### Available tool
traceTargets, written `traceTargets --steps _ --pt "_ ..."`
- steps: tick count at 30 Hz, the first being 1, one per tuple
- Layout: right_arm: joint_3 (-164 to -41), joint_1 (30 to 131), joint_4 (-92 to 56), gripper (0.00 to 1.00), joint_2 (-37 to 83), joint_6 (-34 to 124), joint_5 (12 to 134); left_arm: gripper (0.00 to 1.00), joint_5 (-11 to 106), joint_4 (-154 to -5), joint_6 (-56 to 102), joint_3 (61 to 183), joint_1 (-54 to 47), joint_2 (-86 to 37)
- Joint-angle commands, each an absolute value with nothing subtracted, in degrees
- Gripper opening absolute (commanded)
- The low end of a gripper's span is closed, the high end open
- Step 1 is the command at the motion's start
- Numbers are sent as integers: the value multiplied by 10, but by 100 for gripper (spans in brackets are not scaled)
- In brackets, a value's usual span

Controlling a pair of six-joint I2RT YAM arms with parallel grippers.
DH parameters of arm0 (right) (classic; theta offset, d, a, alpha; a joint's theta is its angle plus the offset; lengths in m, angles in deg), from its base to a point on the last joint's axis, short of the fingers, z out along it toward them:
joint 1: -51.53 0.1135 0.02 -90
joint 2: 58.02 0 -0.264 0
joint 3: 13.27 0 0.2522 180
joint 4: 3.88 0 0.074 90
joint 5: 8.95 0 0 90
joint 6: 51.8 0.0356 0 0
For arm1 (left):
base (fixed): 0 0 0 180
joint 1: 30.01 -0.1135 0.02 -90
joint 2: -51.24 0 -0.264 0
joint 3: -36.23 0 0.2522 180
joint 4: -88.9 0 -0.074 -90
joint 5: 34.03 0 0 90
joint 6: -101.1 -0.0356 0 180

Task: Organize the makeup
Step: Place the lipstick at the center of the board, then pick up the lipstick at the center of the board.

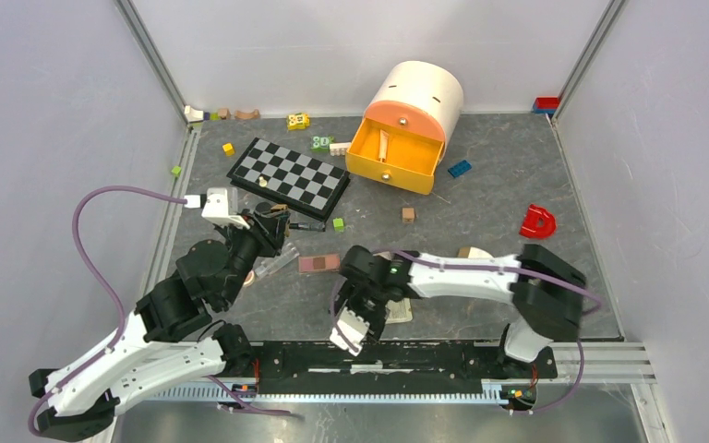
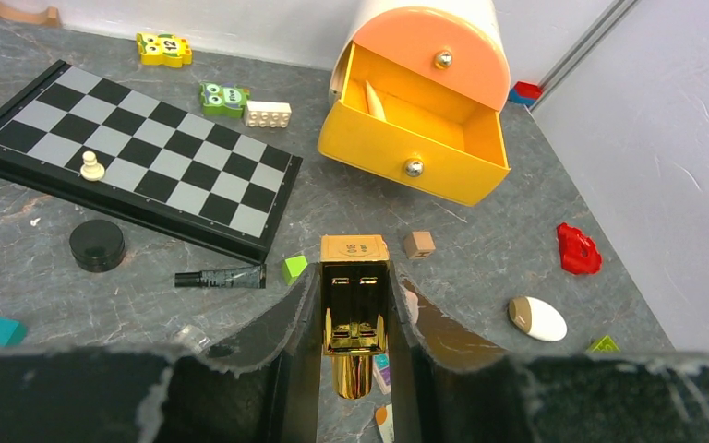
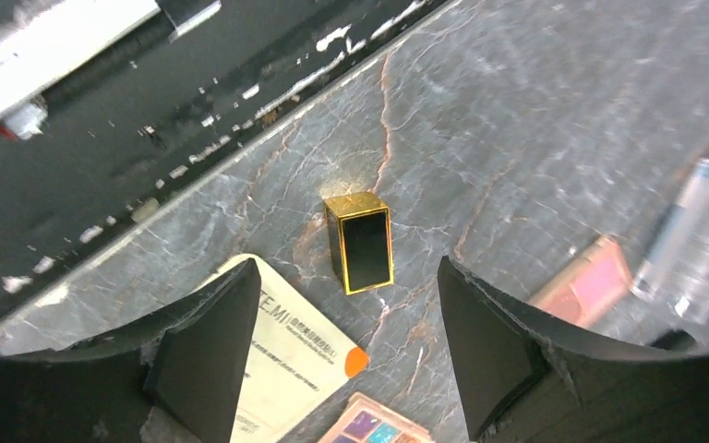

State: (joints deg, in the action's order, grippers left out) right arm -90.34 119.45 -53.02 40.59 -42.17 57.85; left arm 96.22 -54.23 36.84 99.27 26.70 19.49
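Observation:
My left gripper (image 2: 354,279) is shut on a gold lipstick (image 2: 354,318), held above the table and pointing toward the yellow drawer (image 2: 415,138); in the top view that gripper (image 1: 272,223) is left of centre. My right gripper (image 3: 346,275) stands open near the table's front edge, over a black cap with gold edges (image 3: 361,242) that lies free on the table between the fingers without touching them. A cream sachet (image 3: 295,355) and a multicolour palette (image 3: 374,430) lie beside it. A pink palette (image 3: 586,286), a clear tube (image 3: 706,240) and a white egg-shaped sponge (image 2: 537,318) lie on the table.
A black mascara tube (image 2: 222,277) and a round black pot (image 2: 97,245) lie near the chessboard (image 2: 138,157). The peach-and-yellow drawer box (image 1: 406,120) lies at the back with one drawer open. Toy bricks, a wooden cube (image 2: 418,245) and a red piece (image 2: 578,249) are scattered around.

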Motion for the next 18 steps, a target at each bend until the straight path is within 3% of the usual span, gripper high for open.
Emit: traceTargets --steps 1,6,8,11,15,18 --pt "-774 1192 -266 78 285 -236 474 2 978 -557 349 998 266 190" --pt "-569 1192 183 86 184 162 511 3 998 -546 344 1007 267 184" --pt "-548 1192 261 98 174 324 607 3 1010 -536 345 1012 267 176" --pt "-597 1192 174 98 168 480 760 5 1028 -502 366 1028 266 161" --pt "-730 1192 -84 98 193 623 971 5 1029 -475 384 1040 266 145" --pt "-804 1192 -211 98 220 709 1045 5 1021 -475 391 1036 266 146"
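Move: The lipstick is still pinched in the left hand, roughly 11 cm left, 10 cm ahead and 28 cm above the empty right hand. About 3 cm below the right fingers stands the gold-black box; the blush palette lies 11 cm ahead and 6 cm left, the white card 2 cm ahead and 8 cm right. From the left hand, the board's centre is some 20 cm ahead, 2 cm left and 31 cm down. Right hand opens fully, rises some 12 cm and goes forward, swinging about 80 degrees clockwise towards the held lipstick. ##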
